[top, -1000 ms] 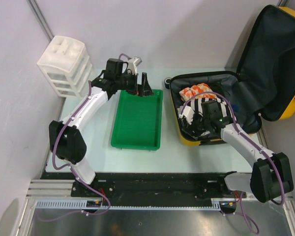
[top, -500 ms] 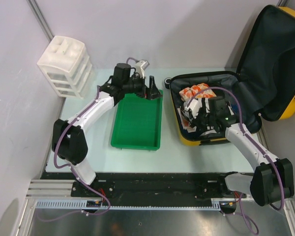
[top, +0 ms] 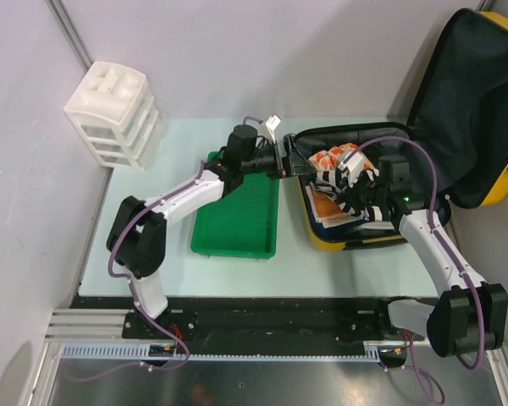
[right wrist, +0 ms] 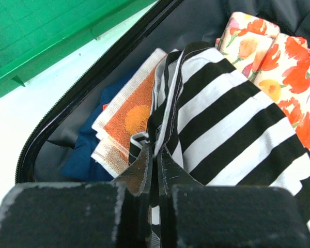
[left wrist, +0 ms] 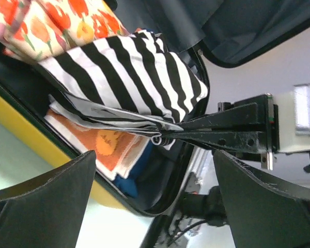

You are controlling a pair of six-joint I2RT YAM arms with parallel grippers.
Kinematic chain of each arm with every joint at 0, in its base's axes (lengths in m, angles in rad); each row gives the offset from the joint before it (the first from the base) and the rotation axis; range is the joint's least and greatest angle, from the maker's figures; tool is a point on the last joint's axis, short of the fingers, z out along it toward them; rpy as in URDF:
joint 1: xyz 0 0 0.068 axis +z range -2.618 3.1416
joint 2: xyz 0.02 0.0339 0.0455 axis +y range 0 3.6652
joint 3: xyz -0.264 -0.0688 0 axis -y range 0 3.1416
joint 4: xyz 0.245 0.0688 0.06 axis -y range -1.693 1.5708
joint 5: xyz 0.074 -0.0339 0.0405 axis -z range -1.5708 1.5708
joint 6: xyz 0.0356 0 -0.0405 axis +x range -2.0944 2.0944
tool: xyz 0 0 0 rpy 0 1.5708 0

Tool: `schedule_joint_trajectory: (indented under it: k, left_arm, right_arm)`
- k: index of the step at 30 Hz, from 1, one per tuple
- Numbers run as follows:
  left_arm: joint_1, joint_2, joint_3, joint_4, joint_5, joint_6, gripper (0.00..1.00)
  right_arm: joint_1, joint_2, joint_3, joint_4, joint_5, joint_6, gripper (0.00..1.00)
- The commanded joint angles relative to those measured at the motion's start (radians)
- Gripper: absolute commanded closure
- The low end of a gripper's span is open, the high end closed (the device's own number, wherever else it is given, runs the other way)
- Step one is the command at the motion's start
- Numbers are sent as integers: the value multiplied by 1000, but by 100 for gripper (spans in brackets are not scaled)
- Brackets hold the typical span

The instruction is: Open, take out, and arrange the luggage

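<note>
The yellow luggage (top: 356,244) lies open at the right, its black-lined lid (top: 478,101) standing up behind it. Folded cloths fill the base: a black-and-white striped cloth (right wrist: 232,119), a floral one (right wrist: 279,57), an orange towel (right wrist: 132,116) and a blue piece (right wrist: 82,155). My right gripper (right wrist: 157,155) is shut on the edge of the striped cloth (top: 349,173), which hangs lifted above the pile. My left gripper (top: 289,161) stands open at the luggage's left rim with nothing between its fingers. In the left wrist view the striped cloth (left wrist: 129,77) lies ahead of the left gripper (left wrist: 155,160).
A green tray (top: 237,216) sits just left of the luggage, under the left forearm. A white drawer unit (top: 112,114) stands at the back left against the wall. The luggage's yellow shell (left wrist: 36,124) lies close below the left fingers.
My right gripper has shut on the striped cloth and pulled it up and back. My left arm swung right from the tray's far end to the luggage rim, staying open.
</note>
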Motion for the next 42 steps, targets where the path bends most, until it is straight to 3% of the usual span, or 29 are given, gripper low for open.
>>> schedule_joint_trajectory:
  k: [1,5,11,20,25,26,27,29,30,34,36,37,38,41,42]
  left_arm:
    - [-42,63,45,86,-28,-257,0]
    - [-75,92,42,80,-59,-464,0]
    - [-110,154,80,80,-52,-567,0]
    - [-148,257,126,89,-48,-671,0]
    - [-155,300,174,109,-55,-645,2]
    - [-155,303,182,116,-54,-636,7]
    - [-155,306,195,126,-51,-626,22]
    - [-155,310,214,132,-51,-593,41]
    - [-155,310,225,132,-49,-581,60]
    - [-150,293,223,130,-25,-500,90]
    - [-139,267,212,120,-11,-466,100]
    - [-133,258,214,80,-6,-413,100]
    - [-127,248,218,48,-6,-379,100]
    - [-95,198,213,-25,6,-225,100]
    - [-77,182,206,-35,23,-190,100]
  right_arm:
    - [-4,-41,56,28,-44,35,100]
    - [4,-52,55,22,-41,51,100]
    - [7,-64,56,5,-38,50,100]
    - [24,-82,56,-18,-38,48,100]
    - [27,-101,56,-30,-38,58,100]
    - [29,-102,56,-32,-38,59,100]
    - [29,-107,56,-35,-44,65,100]
    - [29,-116,56,-35,-50,70,100]
    - [27,-121,55,-33,-56,79,100]
    - [22,-145,59,-26,-56,113,100]
    - [1,-161,68,-41,-53,131,78]
    - [-10,-162,85,-49,-55,160,66]
    - [-46,-165,93,-64,-58,174,46]
    - [-112,-171,117,-87,-73,228,24]
    - [-128,-176,120,-92,-78,237,21]
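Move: The left hand, open, has the striped cloth's pinched-up edge about 10 cm to its right, 2 cm back and 5 cm lower. From that hand the orange towel lies some 9 cm right, 5 cm back and 13 cm down, the floral cloth about 13 cm right, 5 cm ahead and 10 cm down. The right hand already has the striped edge between its shut fingers, right at its hand point. Rightward and down, about 9 cm across and 6 cm lower overall, the left hand reaches over the suitcase to the striped cloth's raised edge, rolling some 35 degrees on the way, then shuts its fingers and pinches the edge. The right hand keeps its pinch while easing slowly up and back, then opens only after the left has closed, lets go of the cloth and rises clear, about 5 cm up in all. ##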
